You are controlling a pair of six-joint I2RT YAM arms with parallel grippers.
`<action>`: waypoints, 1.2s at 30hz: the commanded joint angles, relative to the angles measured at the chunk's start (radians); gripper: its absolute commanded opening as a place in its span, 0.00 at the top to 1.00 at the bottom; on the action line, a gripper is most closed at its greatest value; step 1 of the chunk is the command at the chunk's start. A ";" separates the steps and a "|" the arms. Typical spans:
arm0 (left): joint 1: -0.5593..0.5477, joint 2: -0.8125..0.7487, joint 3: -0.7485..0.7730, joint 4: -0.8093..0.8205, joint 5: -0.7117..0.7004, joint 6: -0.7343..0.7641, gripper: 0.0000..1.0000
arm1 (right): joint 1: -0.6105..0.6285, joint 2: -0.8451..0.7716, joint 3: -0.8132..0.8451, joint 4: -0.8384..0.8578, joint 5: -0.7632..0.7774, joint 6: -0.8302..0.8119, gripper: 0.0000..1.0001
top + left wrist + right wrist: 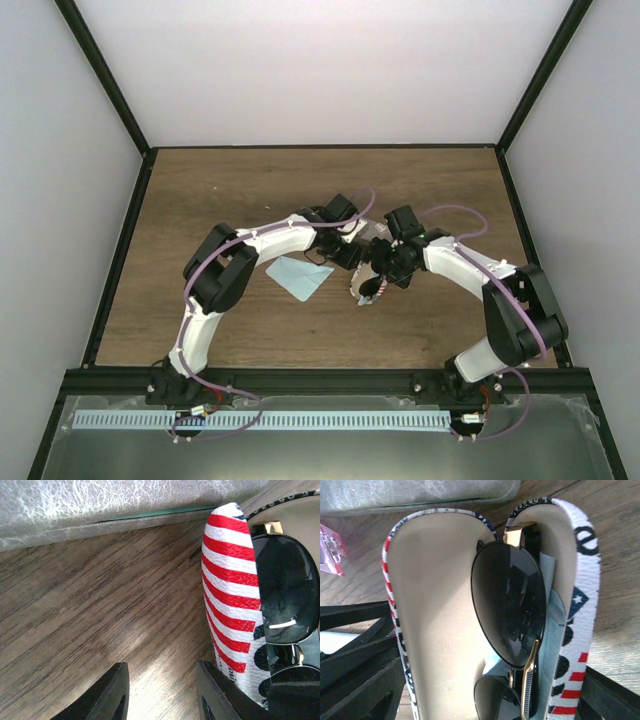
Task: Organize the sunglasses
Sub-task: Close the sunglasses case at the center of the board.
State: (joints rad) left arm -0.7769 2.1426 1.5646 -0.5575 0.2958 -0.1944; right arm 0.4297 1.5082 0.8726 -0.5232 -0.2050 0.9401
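An open case (pixel 440 630), red-and-white striped outside (pixel 227 595) and cream inside, lies at the table's middle (pixel 367 290). In it sit sunglasses (pixel 510 605) with dark lenses (pixel 285 590) and a gold frame, on a light blue cloth (pixel 555 630). My right gripper (pixel 492 695) is open, one finger (pixel 612 692) on each side of the case. My left gripper (pixel 160 690) is open with only bare wood between its jaws. Its right finger (pixel 215 690) rests against the striped lid. From above, both grippers (pixel 352 255) (pixel 388 268) meet over the case.
A second light blue cloth (pixel 299 276) lies flat just left of the case. An opaque grey case (pixel 420 490) (pixel 100 505) lies beyond the striped one. A pink translucent thing (pixel 330 550) shows at the right wrist view's left edge. Dark rails (pixel 120 240) border the table.
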 commanded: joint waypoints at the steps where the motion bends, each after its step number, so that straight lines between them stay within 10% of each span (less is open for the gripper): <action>1: -0.050 0.020 0.019 0.017 0.128 -0.005 0.61 | 0.013 -0.022 0.074 0.171 -0.046 0.010 0.11; 21: -0.053 -0.003 0.024 0.111 0.452 -0.102 0.61 | 0.050 0.073 0.123 0.123 -0.043 -0.023 0.14; 36: -0.048 0.013 0.031 0.076 0.414 -0.077 0.60 | 0.054 0.090 0.158 0.091 -0.027 -0.031 0.79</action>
State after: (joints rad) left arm -0.7544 2.1559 1.5616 -0.5472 0.5037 -0.2939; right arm 0.4511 1.5768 0.9775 -0.6106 -0.1860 0.9035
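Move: The right hand already straddles the open sunglasses case with wide fingers. The case's middle, with black glasses inside, is about 1 cm left of, 1 cm back from and just below that hand's point. The grey tin sits about 11 cm ahead and 4 cm left of the right hand; the blue cloth lies roughly level and 20 cm left. From the left hand, the case's middle is about 5 cm right, 2 cm back and slightly lower. Right fingers squeeze in on both long sides of the case from nearly wide open to under a third, pinching its halves together while the hand creeps only about 1 cm forward and left. Against the case's left wall the left hand eases back and right some 2 cm, its fingertips tilting back and right roughly 15 degrees with their gap unchanged. ##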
